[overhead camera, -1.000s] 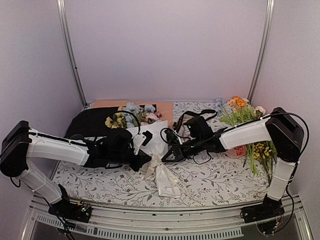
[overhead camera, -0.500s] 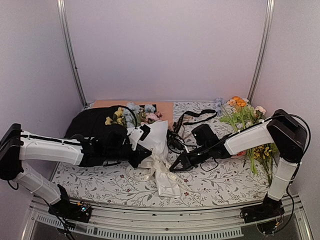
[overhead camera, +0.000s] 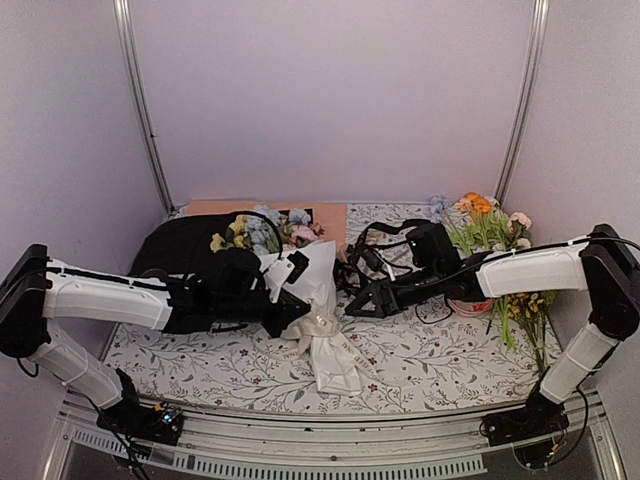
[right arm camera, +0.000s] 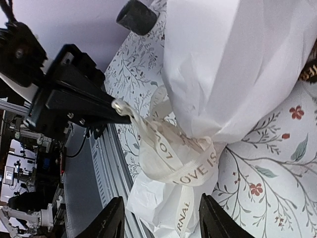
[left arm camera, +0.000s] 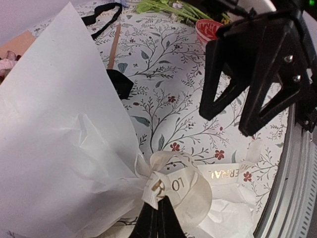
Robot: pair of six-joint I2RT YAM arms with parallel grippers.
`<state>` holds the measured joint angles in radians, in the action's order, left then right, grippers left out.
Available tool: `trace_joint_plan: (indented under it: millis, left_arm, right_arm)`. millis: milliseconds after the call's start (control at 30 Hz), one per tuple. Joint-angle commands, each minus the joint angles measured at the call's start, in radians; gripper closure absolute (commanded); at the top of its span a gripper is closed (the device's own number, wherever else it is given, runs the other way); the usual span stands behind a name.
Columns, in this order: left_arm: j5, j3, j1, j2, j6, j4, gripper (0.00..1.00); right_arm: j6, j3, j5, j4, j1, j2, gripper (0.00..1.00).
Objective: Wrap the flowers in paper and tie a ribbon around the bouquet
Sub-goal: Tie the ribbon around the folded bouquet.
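The bouquet [overhead camera: 312, 285] lies on the table as a white paper [left arm camera: 64, 139] cone. Its flowers [overhead camera: 265, 228] show blue, pink and yellow at the far wide end. The cream ribbon [left arm camera: 171, 186] with gold letters is looped and knotted round the cone's narrow neck. My left gripper [left arm camera: 158, 220] is shut on a ribbon end beside the knot, also visible in the right wrist view [right arm camera: 119, 105]. My right gripper [right arm camera: 166, 225] stands open just right of the knot with nothing between its fingers; the ribbon [right arm camera: 183, 158] lies ahead of it.
A black sheet [overhead camera: 185, 245] and a peach sheet [overhead camera: 235, 208] lie behind the bouquet. A black ribbon [overhead camera: 392, 232] curls at the back centre. Orange-and-yellow sprigs [overhead camera: 488, 222] and a red-and-white disc [left arm camera: 208, 27] sit at the right. The metal rail [overhead camera: 330, 440] runs along the front edge.
My right gripper has opened and let go of the ribbon, then drawn back to the right. The left gripper keeps its hold by the knot.
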<state>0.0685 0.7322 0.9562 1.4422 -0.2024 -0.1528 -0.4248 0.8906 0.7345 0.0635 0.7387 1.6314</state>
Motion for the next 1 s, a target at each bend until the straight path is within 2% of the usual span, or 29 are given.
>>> trace_joint_plan:
  millis: [0,200,367,467,567,700,733,833,933,967]
  left_arm:
    - [0.011,0.024,0.017,0.008,0.015,-0.025,1.00]
    - [0.013,0.024,0.021,0.008,0.014,-0.029,1.00]
    - [0.019,0.017,0.022,0.008,0.008,-0.044,1.00]
    - [0.024,0.012,0.022,0.009,0.008,-0.052,1.00]
    - [0.029,0.012,0.022,0.013,0.008,-0.054,1.00]
    - [0.030,0.008,0.022,0.012,0.007,-0.060,1.00]
    - [0.029,0.008,0.022,0.013,0.008,-0.060,1.00]
    - [0.023,0.010,0.021,0.011,0.004,-0.045,1.00]
    - [-0.017,0.018,0.022,0.001,-0.049,0.034,0.62]
    - [-0.045,0.016,0.022,-0.010,-0.082,0.079,0.52]
  right_arm:
    - [0.111,0.068,-0.047,-0.005,0.004,-0.014,0.46]
    - [0.112,0.175,0.089,0.129,0.047,0.124,0.49]
    - [0.106,0.232,0.111,0.186,0.076,0.211,0.47]
    - [0.083,0.246,0.135,0.214,0.076,0.256,0.50]
    - [0.072,0.245,0.135,0.231,0.078,0.273,0.60]
    - [0.058,0.234,0.149,0.253,0.079,0.274,0.95]
    - [0.054,0.228,0.152,0.256,0.078,0.271,0.98]
    - [0.053,0.210,0.147,0.254,0.076,0.257,1.00]
    - [0.037,0.185,0.129,0.256,0.065,0.236,1.00]
    - [0.031,0.178,0.121,0.256,0.060,0.232,1.00]
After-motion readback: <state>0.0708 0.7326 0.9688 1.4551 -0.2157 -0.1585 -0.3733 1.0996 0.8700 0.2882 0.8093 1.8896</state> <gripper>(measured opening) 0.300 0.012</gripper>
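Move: The ribbon end to be taken is pinched in the shut left fingers and pokes out just to the right of them. From the open right hand it lies about 7 cm to the left, 1 cm ahead and 1 cm higher. Below the right hand, the ribbon loop is some 6 cm left, 1 cm back and 6 cm down; the paper cone lies about 10 cm ahead, 8 cm left and 7 cm down, and the paper tail 9 cm back, 3 cm left and 11 cm down. The open right hand swings about 7.5 cm left to the left fingertips in a shallow arc, rising some 3.5 cm at first and then sinking about 2, turning roughly 10 degrees counter-clockwise, and closes fully to pinch the ribbon end there. The left hand stays in place holding the ribbon out for it and, only once the right fingers are shut, starts to open its own to about a third. ##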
